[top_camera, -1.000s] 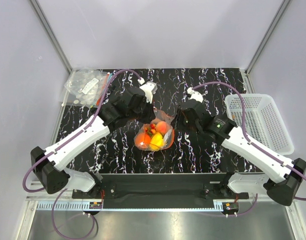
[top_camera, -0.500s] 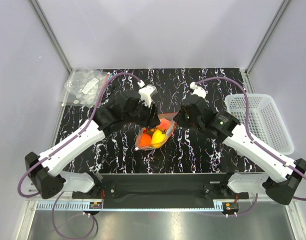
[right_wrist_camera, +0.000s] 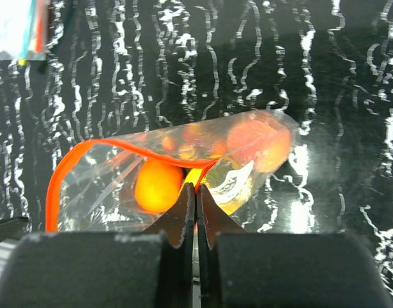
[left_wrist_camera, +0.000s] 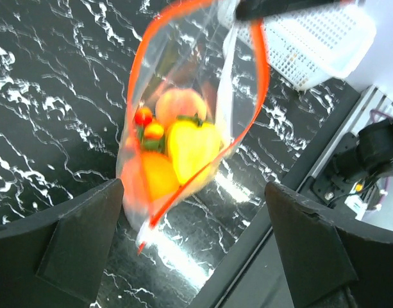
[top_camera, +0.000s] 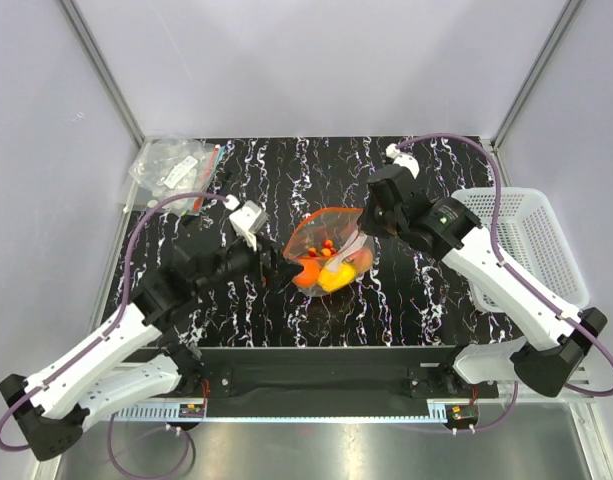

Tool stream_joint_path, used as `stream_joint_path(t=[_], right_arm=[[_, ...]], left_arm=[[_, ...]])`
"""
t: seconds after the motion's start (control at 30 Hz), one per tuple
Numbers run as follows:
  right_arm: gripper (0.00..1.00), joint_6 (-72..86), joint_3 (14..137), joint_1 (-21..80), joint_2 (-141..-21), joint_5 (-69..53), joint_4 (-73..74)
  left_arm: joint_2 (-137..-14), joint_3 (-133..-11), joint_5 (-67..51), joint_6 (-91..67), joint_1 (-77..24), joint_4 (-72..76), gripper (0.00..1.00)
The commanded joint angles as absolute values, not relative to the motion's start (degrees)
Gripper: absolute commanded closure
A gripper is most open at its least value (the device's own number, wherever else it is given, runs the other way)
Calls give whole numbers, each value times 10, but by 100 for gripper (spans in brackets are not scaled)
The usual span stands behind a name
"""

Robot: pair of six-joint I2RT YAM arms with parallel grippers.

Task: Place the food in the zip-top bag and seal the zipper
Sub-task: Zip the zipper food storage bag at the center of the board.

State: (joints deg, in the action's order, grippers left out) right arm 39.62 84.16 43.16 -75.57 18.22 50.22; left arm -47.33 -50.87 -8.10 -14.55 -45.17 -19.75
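The zip-top bag (top_camera: pixel 331 240) hangs tilted over the middle of the table with its mouth gaping. My right gripper (top_camera: pixel 363 232) is shut on the red-orange zipper (right_wrist_camera: pixel 74 157) at the mouth's right end, its jaws pressed together on the strip (right_wrist_camera: pixel 196 189). The food sits inside the bag: an orange fruit (right_wrist_camera: pixel 158 186), a peach-pink one (right_wrist_camera: pixel 257 144), a yellow one (left_wrist_camera: pixel 193 147) and small red pieces. My left gripper (top_camera: pixel 282 272) is open just left of the bag, apart from it. In the left wrist view its fingers (left_wrist_camera: pixel 55 250) stand wide, and the bag (left_wrist_camera: pixel 183 115) lies beyond them.
A pile of clear bags (top_camera: pixel 171 170) lies at the back left corner. A white mesh basket (top_camera: pixel 521 240) stands at the right edge of the table. The black marbled tabletop (top_camera: pixel 436 310) ends at a dark rail along the near edge.
My left gripper opened, let go of the bag and drew back to the near left. My right gripper shut on the zipper and carried the bag up and slightly right.
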Motion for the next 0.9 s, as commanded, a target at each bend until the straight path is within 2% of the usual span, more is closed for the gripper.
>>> stream_joint_path(t=[0.0,0.13,0.2,0.27,0.5,0.6,0.7,0.8,0.87], right_arm=[[100,374,861,406,-747,172,514],[100,363,850,377,-738,143,505],[100,362,847,375,-736,139,509],[100,362,844,374,-735,136,506],[100,370,841,367,-731,135,508],[100,372,841,367,-733,133,505],[100,372,840,367,-737,131,507],[100,374,838,366,-737,128,506],[100,374,838,365,-737,128,507]], left_arm=[[-447,-421,-82,-149,-454,-51,1],[-370,-321,-33,-139,-455,53,1],[-359,-289,59,-155,-455,72,1],[-362,-281,78,-149,-454,79,1],[-406,-221,-47,-103,-457,222,7],[-427,-215,-44,-84,-459,231,6],[-452,-220,-61,-49,-459,236,10],[-455,-208,-72,-25,-459,271,16],[-455,-204,-84,-12,-458,289,26]])
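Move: The zipper slider, at the bag's near left corner, lies about 11 cm below the left hand, some 4 cm ahead and 1 cm to its right. In the bag below, the orange is roughly 7 cm ahead, 5 cm right and 16 cm down from that hand; the yellow pepper is level with the orange and 5 cm farther right. From the right hand, which already grips the zipper's other side, the slider is about 15 cm left, 5 cm back and 10 cm lower. Keeping its pinch on the bag's zipper rim, the right hand draws it about 2.5 cm to the right and slightly forward, then holds still. The left hand drops some 8 cm towards the slider, easing 2 cm forward and swaying left then back right; its wrist tips up about 15 degrees, and the wide-open fingers begin to close around the slider without a visible grip yet. ##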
